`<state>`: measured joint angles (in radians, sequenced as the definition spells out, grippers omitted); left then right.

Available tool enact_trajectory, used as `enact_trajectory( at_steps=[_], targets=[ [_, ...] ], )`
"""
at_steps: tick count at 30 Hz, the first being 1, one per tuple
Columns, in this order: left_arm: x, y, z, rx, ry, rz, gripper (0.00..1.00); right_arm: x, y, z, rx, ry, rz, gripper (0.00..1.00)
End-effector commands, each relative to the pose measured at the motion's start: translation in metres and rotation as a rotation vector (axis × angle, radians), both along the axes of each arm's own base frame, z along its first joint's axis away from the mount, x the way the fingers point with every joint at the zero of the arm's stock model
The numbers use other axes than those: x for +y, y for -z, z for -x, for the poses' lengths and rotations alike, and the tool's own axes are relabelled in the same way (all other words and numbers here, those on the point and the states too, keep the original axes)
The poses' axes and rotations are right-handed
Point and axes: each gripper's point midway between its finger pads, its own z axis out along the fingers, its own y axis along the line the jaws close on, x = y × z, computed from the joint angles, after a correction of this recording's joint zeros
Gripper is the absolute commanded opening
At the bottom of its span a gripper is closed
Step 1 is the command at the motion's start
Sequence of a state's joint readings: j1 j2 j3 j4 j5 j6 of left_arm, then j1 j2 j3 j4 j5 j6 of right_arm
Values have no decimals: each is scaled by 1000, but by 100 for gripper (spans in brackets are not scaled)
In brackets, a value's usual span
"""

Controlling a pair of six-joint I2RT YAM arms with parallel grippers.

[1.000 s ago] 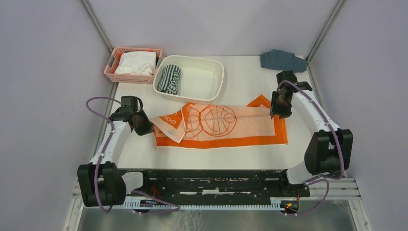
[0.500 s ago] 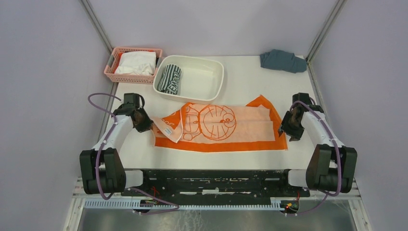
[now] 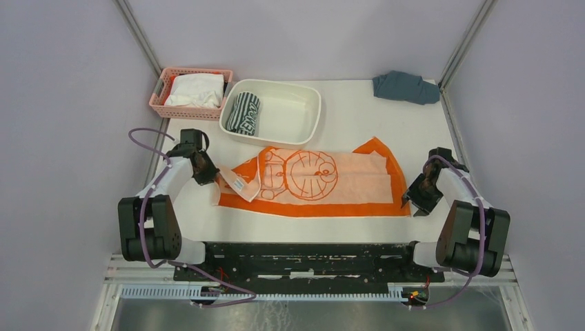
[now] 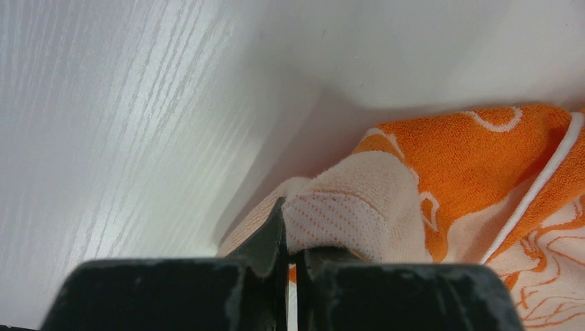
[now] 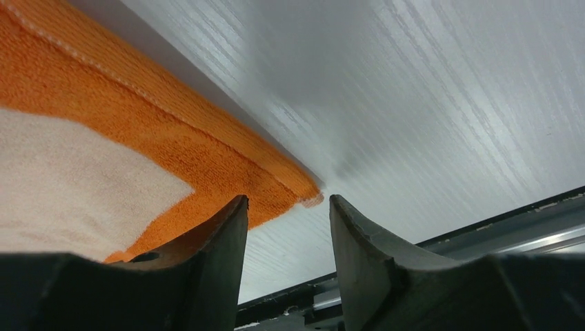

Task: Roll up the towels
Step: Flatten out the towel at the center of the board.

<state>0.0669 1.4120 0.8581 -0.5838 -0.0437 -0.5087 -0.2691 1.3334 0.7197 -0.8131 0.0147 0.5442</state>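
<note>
The orange towel (image 3: pixel 324 183) with its peach centre lies spread across the middle of the table, its left end folded over. My left gripper (image 3: pixel 209 176) is shut on that folded left edge (image 4: pixel 345 214), the cloth pinched between the jaws. My right gripper (image 3: pixel 412 202) stands open just off the towel's near right corner (image 5: pixel 303 196), with nothing between its fingers (image 5: pixel 214 241). The green-and-white striped towel (image 3: pixel 243 112) lies rolled in the white tub (image 3: pixel 303 127) at the back.
A pink basket (image 3: pixel 162 96) holding a white cloth (image 3: pixel 195 89) stands at the back left. A blue-grey cloth (image 3: pixel 405 87) lies at the back right corner. The table's near edge and black frame (image 5: pixel 483 227) run close beside the right gripper.
My right gripper has let go of the towel's right end and moved toward me to the near right corner. The left gripper pulled the folded left edge slightly back.
</note>
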Motion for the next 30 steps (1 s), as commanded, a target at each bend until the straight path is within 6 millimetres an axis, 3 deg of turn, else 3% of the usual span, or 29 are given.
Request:
enact_trajectory(
  at_steps=[1,10,14,16,22,26,30],
  targets=[
    [12,-18,-27,-89,-14,-48,5,0,5,-11,-17,31,-17,54],
    [16,-17,-38,-86,-28,-55,8,10,31,-6,63,38,-83,45],
    [20,-19,-40,-86,-45,-70,12,11,30,-9,55,35,-92,31],
    [24,-27,-42,-109,-61,-83,18,11,27,-13,44,33,-98,22],
    [32,-54,-44,-185,-108,-81,53,11,14,-26,0,16,-104,6],
    [32,-56,-28,-176,-146,-40,71,8,5,-34,-36,4,-95,3],
    [31,-46,0,-136,-193,3,75,7,-3,-42,-74,-20,-91,3]
  ],
)
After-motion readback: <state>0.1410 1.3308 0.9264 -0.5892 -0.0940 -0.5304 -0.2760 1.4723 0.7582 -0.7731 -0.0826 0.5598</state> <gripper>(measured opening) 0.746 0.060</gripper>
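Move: The towel's near right corner lies almost under the open right fingers, about 1 cm to their left and 2 cm below; the folded-over far right corner is some 20 cm ahead and 11 cm left. The left hand still holds the towel's left end, with its spot on the board about 2 cm ahead, 1 cm left and 4 cm below. From that hand, the folded flap with the label lies 3 cm back and 6 cm right, the white bin about 19 cm ahead and 17 cm right. The towel's near right corner is pinched by the right hand, which sinks about 2 cm with a slight drift left, shuts its fingers on it, then eases a centimetre or so forward, keeping hold. The left hand carries the left end some 2 cm forward and slightly left, opens wide to let go, and rises 4–5 cm up and leftward. ##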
